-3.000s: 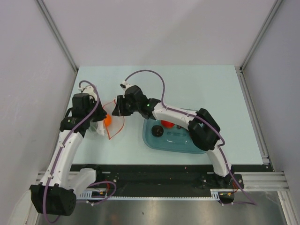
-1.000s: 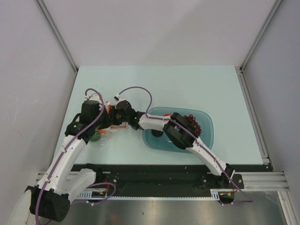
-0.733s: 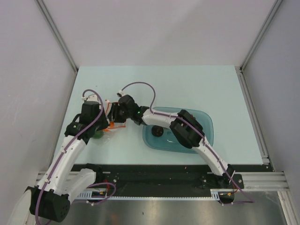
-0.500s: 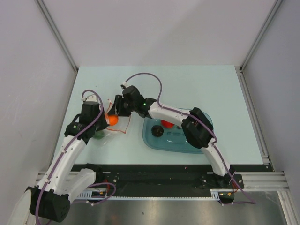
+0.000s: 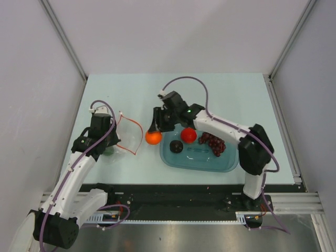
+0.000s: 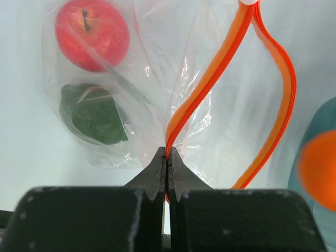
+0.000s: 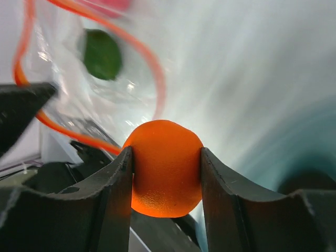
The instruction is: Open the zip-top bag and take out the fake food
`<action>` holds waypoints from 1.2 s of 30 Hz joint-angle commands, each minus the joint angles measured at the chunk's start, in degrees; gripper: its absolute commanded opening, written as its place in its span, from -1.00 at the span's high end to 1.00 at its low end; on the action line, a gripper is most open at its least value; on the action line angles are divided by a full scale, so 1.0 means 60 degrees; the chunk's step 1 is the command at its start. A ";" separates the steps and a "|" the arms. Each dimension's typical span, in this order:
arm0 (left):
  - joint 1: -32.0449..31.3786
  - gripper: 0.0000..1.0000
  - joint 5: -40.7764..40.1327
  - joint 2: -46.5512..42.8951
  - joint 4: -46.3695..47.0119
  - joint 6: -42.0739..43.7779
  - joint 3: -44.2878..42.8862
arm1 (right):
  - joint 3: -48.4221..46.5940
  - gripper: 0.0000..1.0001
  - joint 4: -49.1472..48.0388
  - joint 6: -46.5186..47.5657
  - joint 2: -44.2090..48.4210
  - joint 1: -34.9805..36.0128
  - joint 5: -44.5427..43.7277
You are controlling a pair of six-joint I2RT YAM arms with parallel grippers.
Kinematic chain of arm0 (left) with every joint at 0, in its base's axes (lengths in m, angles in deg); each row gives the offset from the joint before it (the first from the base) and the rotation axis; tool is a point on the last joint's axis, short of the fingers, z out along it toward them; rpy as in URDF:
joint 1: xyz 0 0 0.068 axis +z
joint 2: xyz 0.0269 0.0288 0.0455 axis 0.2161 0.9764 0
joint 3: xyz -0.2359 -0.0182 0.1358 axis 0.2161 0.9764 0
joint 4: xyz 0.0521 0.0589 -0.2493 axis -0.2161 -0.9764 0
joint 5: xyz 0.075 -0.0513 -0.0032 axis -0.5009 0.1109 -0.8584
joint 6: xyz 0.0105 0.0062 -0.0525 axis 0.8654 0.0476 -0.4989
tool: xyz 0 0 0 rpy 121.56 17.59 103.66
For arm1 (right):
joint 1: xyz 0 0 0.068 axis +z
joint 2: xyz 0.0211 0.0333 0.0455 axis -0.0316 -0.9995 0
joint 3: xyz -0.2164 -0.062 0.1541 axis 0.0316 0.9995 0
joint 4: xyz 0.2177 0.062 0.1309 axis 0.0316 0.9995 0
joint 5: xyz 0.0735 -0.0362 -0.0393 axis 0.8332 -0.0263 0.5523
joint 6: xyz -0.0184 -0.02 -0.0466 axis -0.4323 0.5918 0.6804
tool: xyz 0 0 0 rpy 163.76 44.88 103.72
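The zip-top bag point(image 5: 127, 137) lies open at the left, its orange strip point(image 6: 220, 79) looped wide. My left gripper point(image 6: 167, 153) is shut on the strip at the bag's mouth. Inside the bag sit a red apple point(image 6: 92, 34) and a green fruit point(image 6: 94, 114). My right gripper point(image 7: 166, 157) is shut on the orange point(image 7: 165, 167), held just left of the teal tub point(image 5: 231, 163) in the top view, where the orange point(image 5: 153, 137) shows between bag and tub. The tub holds a red fruit point(image 5: 188, 135), a dark fruit point(image 5: 177, 147) and grapes point(image 5: 212, 143).
Grey walls and metal rails bound the pale table on three sides. The arm bases and a black rail point(image 5: 178, 202) run along the near edge. The right arm stretches over the tub's far side.
My right gripper has pulled out of the bag with the orange and moved right toward the tub. The bag mouth now hangs open. My left gripper kept its hold.
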 commanded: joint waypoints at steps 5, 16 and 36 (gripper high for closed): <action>0.0042 0.99 0.0169 -0.0121 0.0153 0.0299 -0.0337 | 0.2537 1.00 0.2336 0.1797 0.3181 -0.0929 -0.1759; 0.0042 0.99 0.0550 -0.0048 -0.0007 0.0211 -0.0513 | 0.4531 0.87 0.2205 0.1285 0.3900 -0.1179 -0.1483; 0.0042 0.99 0.1092 -0.0165 0.0007 0.0357 -0.0528 | 0.4708 -0.81 0.1005 0.1124 0.4281 -0.0827 -0.1044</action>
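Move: The right hand already holds the fake orange; the open spot for it in the near part of the teal tray lies about 17 cm to the right, 7 cm back and 9 cm below. From that hand, the dark fruit is some 10 cm right and 1 cm back, the red fruit 15 cm right and 4 cm ahead. From the left hand, pinching the bag's rim, the spot is roughly 30 cm right and 8 cm back. Right hand swings right about 16 cm, then back and down some 7 cm, opening over the tray's near part. ##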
